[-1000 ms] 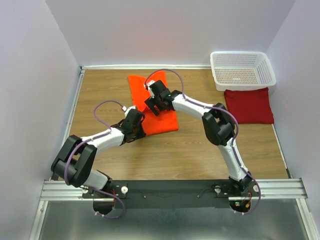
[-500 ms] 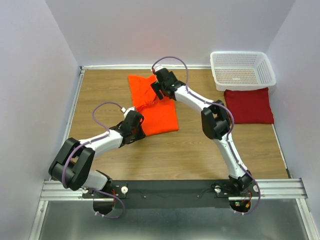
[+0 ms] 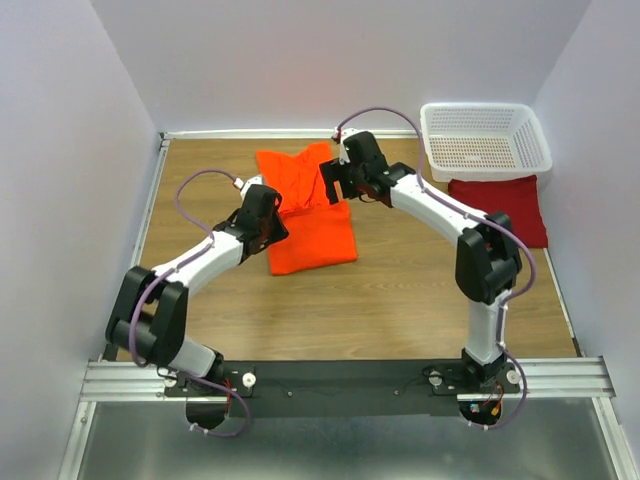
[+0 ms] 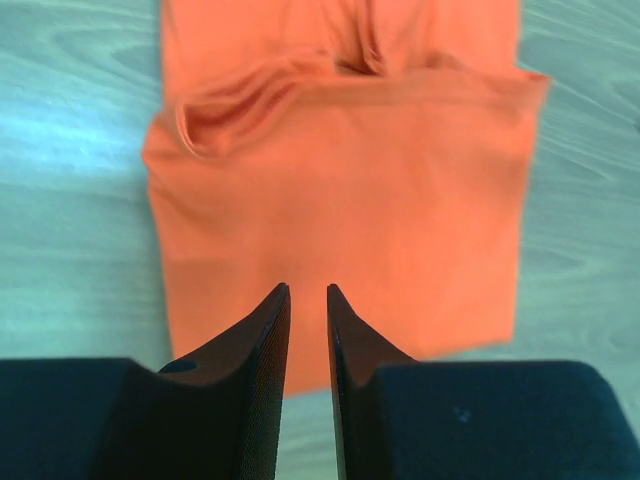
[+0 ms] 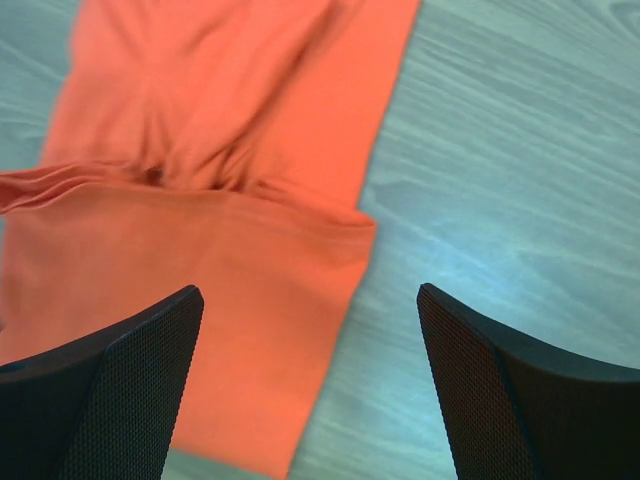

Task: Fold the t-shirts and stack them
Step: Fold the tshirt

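Note:
The orange t-shirt (image 3: pixel 320 240) lies partly folded in the middle of the table, with a rumpled fold line across it (image 4: pixel 340 180) (image 5: pixel 200 270). My left gripper (image 3: pixel 268 226) (image 4: pixel 307 288) hovers over the shirt's left part, its jaws a narrow gap apart with nothing between them. Over the shirt's right edge, my right gripper (image 3: pixel 332 184) (image 5: pixel 308 290) stands wide open and empty. A maroon t-shirt (image 3: pixel 505 205) lies as a folded rectangle at the right, partly behind my right arm.
A white mesh basket (image 3: pixel 486 140) stands at the back right corner, just behind the maroon shirt. Walls close the table on the left, back and right. Bare wood shows in front of the orange shirt.
My right gripper has swung from above the shirt's middle to its back right edge. My left gripper has lifted and moved back along the shirt's left side.

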Controlling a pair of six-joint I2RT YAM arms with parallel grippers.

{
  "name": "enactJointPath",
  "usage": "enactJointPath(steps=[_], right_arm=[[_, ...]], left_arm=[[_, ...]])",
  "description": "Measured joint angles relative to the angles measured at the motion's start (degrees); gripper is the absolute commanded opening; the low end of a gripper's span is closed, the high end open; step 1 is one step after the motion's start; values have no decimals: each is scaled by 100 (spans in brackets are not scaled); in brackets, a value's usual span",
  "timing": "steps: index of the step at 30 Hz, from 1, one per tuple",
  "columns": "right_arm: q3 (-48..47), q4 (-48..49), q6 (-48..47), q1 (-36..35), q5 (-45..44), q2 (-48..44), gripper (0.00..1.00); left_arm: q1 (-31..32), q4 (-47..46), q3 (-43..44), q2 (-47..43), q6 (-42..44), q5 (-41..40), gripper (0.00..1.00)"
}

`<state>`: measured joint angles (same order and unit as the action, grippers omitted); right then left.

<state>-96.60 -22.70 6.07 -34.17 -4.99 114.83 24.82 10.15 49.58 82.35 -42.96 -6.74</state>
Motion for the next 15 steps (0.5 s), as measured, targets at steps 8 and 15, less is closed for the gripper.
enactJointPath(steps=[8, 15], right_arm=[[1060, 144, 409, -2, 544, -793, 95], [1523, 170, 553, -2, 636, -1093, 95]], left_arm=[[-219, 26, 780, 1416, 345, -4, 29], [-645, 83, 1659, 2284, 708, -76, 28]])
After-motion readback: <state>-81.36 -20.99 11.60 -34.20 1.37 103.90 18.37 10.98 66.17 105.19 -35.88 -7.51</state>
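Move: The upturned hem's left corner on the folded t-shirt lies about 9 cm ahead of the left hand, 5 cm left and 7 cm below; the shirt's near left corner is some 4 cm back and 4 cm left. From the right hand, the hem's right corner is about 2 cm back, 4 cm right and 11 cm below, the near right corner some 14 cm back and 6 cm right. Left hand reaches forward about 8 cm and down 5 towards the hem's left corner; open right draws back 6. ##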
